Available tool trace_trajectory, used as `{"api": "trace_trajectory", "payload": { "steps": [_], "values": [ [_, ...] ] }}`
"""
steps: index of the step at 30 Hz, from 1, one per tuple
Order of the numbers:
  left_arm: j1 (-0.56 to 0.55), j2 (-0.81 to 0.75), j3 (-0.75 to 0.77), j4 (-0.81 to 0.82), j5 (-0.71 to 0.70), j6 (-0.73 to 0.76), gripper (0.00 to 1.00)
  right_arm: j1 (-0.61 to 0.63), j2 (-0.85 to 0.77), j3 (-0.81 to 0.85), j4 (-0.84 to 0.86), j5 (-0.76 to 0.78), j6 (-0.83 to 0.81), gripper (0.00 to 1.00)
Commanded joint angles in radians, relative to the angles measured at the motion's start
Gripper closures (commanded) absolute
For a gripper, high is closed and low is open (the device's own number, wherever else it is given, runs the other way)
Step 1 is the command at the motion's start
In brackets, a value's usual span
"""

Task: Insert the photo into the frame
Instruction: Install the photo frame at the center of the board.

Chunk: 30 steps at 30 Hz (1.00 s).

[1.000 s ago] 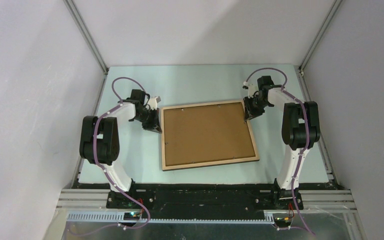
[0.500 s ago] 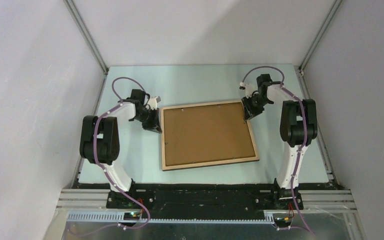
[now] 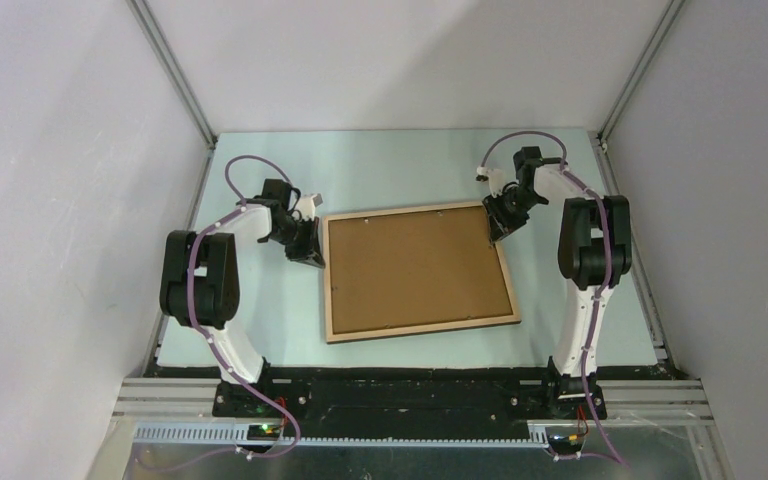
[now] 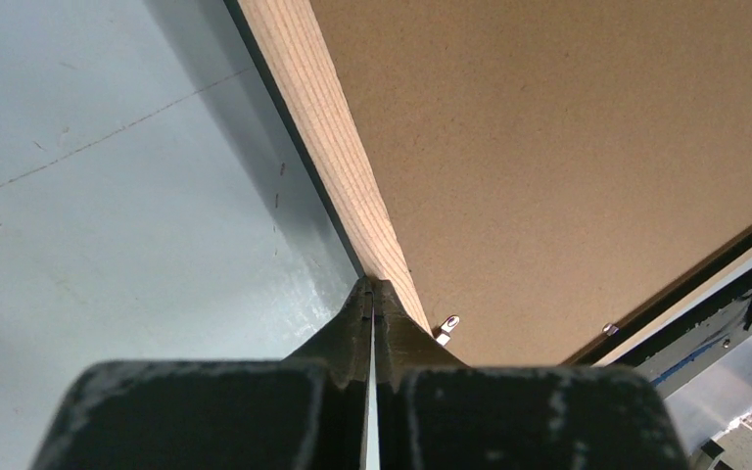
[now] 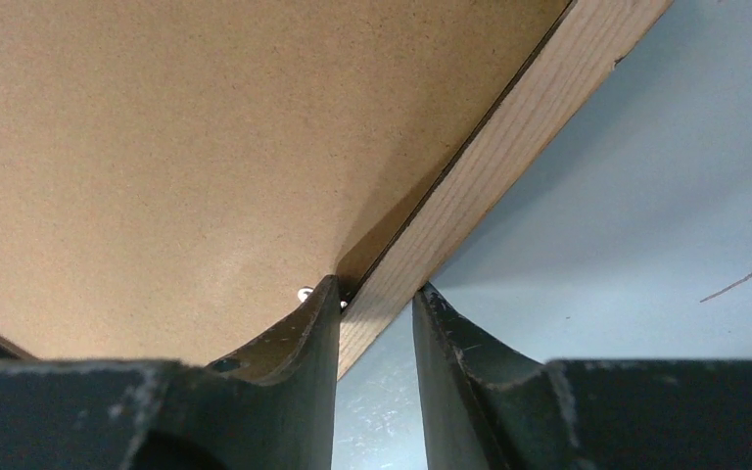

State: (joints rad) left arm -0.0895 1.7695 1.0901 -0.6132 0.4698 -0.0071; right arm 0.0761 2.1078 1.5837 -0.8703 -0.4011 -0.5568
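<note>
The frame (image 3: pixel 422 327) lies back-up on the table, its light wood rails around a brown backing board (image 3: pixel 415 265). The photo is hidden. My left gripper (image 3: pixel 312 256) is shut and empty, its tips (image 4: pixel 373 284) resting at the outer side of the frame's left rail (image 4: pixel 323 127). My right gripper (image 3: pixel 493 232) is at the far right corner. It is open (image 5: pixel 380 291), and its fingers straddle the right rail (image 5: pixel 509 127), one over the board (image 5: pixel 157 147), the other outside over the table.
Small metal tabs (image 4: pixel 447 324) (image 5: pixel 305 294) sit along the board's edge inside the rails. The pale green table (image 3: pixel 400 170) is walled by grey panels at the left, right and back. Both arm bases stand at the near edge.
The right gripper's jaws have widened a little around the frame's rail, and the right wrist has shifted slightly toward the back. The left arm and the frame have stayed put.
</note>
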Motion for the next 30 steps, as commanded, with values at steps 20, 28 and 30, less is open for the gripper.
{"api": "trace_trajectory", "payload": {
  "steps": [20,28,30],
  "values": [
    [-0.001,0.019,0.021,-0.021,-0.025,0.026,1.00,-0.090,-0.141,0.005,0.048,-0.125,0.188,0.33],
    [0.006,0.052,0.106,-0.021,-0.050,0.042,1.00,-0.001,-0.443,-0.237,0.109,-0.099,0.097,0.29],
    [0.008,0.067,0.136,-0.020,-0.058,0.043,1.00,0.048,-0.511,-0.290,0.112,-0.061,0.079,0.28]
  ]
}}
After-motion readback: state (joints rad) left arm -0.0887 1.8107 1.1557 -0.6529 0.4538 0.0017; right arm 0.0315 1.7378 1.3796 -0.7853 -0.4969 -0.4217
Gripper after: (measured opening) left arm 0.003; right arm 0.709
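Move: Right beside the right fingertips, which straddle the frame's right rail, the metal clip lies about 1 cm back and 1 cm to the left, around 1 cm below the hand point. The frame's far right corner is some 8 cm ahead and 1 cm left, its near right corner about 18 cm back and 5 cm right, and the frame's middle 7 cm back and 16 cm left. From the left hand that clip is roughly 34 cm to the right and 4 cm ahead. Spreading its fingers from about a third open to mostly open, the right hand first eases about 1 cm to the right, then lifts clear of the clip and rail, some 9 cm up in a quickening rise that draws back about 2.5 cm near the end. The wrist tilts about 10 degrees so the fingers point more forward, with a slight net clockwise turn. ##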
